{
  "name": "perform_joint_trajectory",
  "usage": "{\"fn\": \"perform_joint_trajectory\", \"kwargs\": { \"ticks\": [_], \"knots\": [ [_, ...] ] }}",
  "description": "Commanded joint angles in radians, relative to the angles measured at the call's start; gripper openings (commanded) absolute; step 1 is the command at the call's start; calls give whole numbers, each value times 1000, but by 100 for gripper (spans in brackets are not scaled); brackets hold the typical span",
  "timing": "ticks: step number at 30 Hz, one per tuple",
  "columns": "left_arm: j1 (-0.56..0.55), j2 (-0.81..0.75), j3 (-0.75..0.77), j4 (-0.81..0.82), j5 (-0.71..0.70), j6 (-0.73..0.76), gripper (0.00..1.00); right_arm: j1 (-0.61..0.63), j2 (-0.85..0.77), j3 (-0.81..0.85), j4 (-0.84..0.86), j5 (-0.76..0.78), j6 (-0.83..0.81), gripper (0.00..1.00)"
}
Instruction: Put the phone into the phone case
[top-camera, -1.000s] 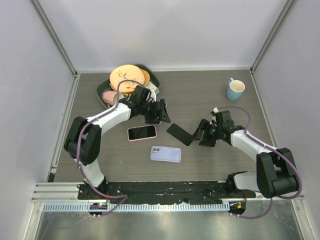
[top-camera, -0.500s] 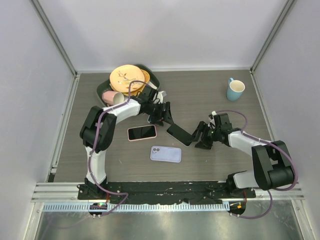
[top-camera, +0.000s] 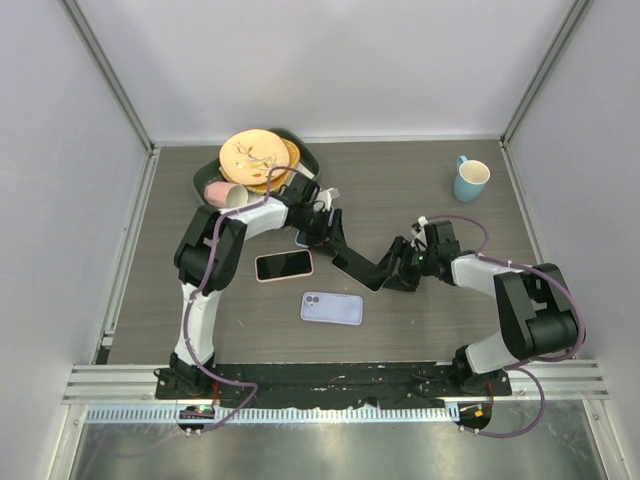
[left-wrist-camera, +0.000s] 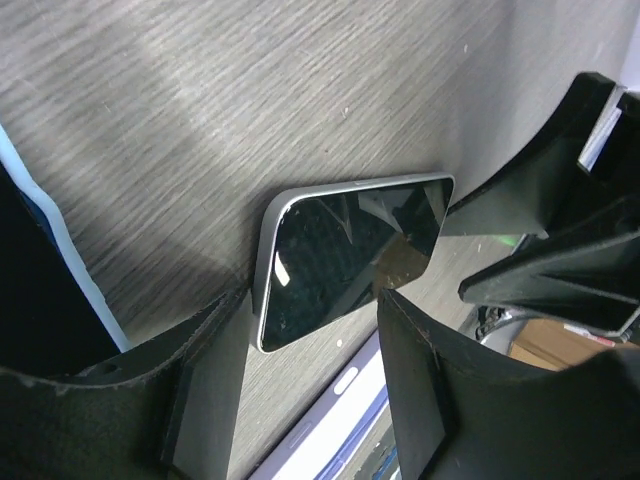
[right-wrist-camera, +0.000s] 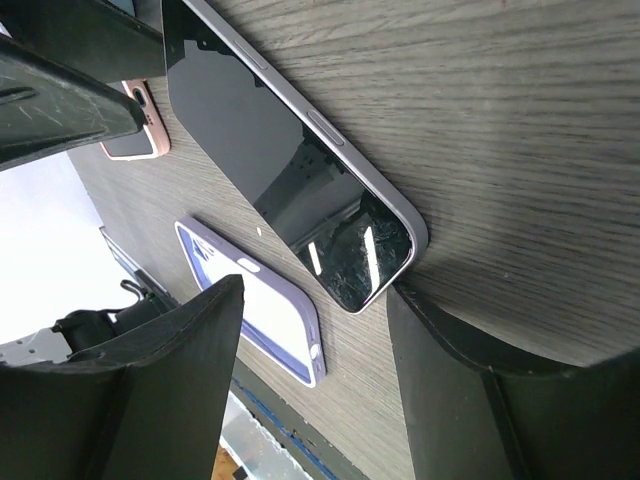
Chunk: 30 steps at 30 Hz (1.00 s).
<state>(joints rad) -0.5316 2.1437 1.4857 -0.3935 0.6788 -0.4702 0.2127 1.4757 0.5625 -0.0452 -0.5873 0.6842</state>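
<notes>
The phone (top-camera: 358, 268), dark screen up, lies flat and diagonal on the wooden table. My left gripper (top-camera: 333, 243) is at its upper-left end. In the left wrist view the phone (left-wrist-camera: 350, 255) has its near end between the spread fingers of that open gripper (left-wrist-camera: 310, 300), one finger (left-wrist-camera: 215, 380) close against its edge. My right gripper (top-camera: 392, 270) is open at the phone's other end. There the phone's (right-wrist-camera: 290, 170) corner meets one finger (right-wrist-camera: 450, 340). The lavender phone case (top-camera: 331, 308) lies flat nearer the arms' bases, apart from the phone, and shows too as case (right-wrist-camera: 255, 310) and case (left-wrist-camera: 340, 400).
A second dark-screened phone in a pink case (top-camera: 284, 265) lies left of the phone. A dark tray (top-camera: 305, 152) with yellow plates (top-camera: 255, 157) and a pink cup (top-camera: 225, 193) sits at the back left. A blue mug (top-camera: 470, 178) stands at the back right.
My left gripper has come down and right onto the phone's upper-left end, and its jaws have narrowed. My right gripper has slid left up to the phone's other end.
</notes>
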Motion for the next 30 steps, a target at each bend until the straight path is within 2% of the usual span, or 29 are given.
{"fn": "perform_joint_trajectory", "kwargs": {
  "ticks": [1,6,9,13,25,27,28,30],
  "knots": [
    [-2,10,-83,59,131,-39,57,-1,46,-13,88,35,-2,65],
    [-4,-30,-154,217,248,-111,54,-1,60,-26,160,12,26,64],
    [-4,-71,-180,269,280,-133,52,-1,45,-24,169,-2,26,64],
    [-8,-114,-226,425,324,-218,50,-1,12,-27,173,-5,26,64],
    [-33,-137,-246,430,282,-225,33,-3,-20,-36,177,-20,25,64],
    [-33,-131,-249,426,277,-219,27,-1,-18,-36,176,-22,23,64],
    [-33,-130,-249,418,272,-213,21,-1,-18,-35,173,-22,21,63],
    [-36,-127,-246,397,255,-190,17,-1,-18,-38,169,-22,21,64]
  ]
}}
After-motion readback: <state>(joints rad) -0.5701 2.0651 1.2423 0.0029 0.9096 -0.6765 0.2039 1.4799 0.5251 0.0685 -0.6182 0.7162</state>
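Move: The bare black phone lies with its left end between the left fingers; its middle is about 7 cm right of the left hand, 4 cm back and 2 cm below. The empty purple case lies roughly 13 cm straight back from the left hand, the pink-cased phone 12 cm left and 3 cm back, the blue-cased phone 5 cm left and 7 cm ahead. From the right hand, the phone's middle is about 7 cm left, 1 cm ahead and 1 cm below. The left hand hardly leaves its place at first while its wrist rolls so the fingers swing up towards level, some 15 degrees in all; then it sweeps about 4 cm back and roughly 2.5 cm each right and up, fingers closing from over half open to a quarter, onto the screen and back of the phone's left part. The right hand stays put, half-open fingers still at the phone's right end as a stop. ##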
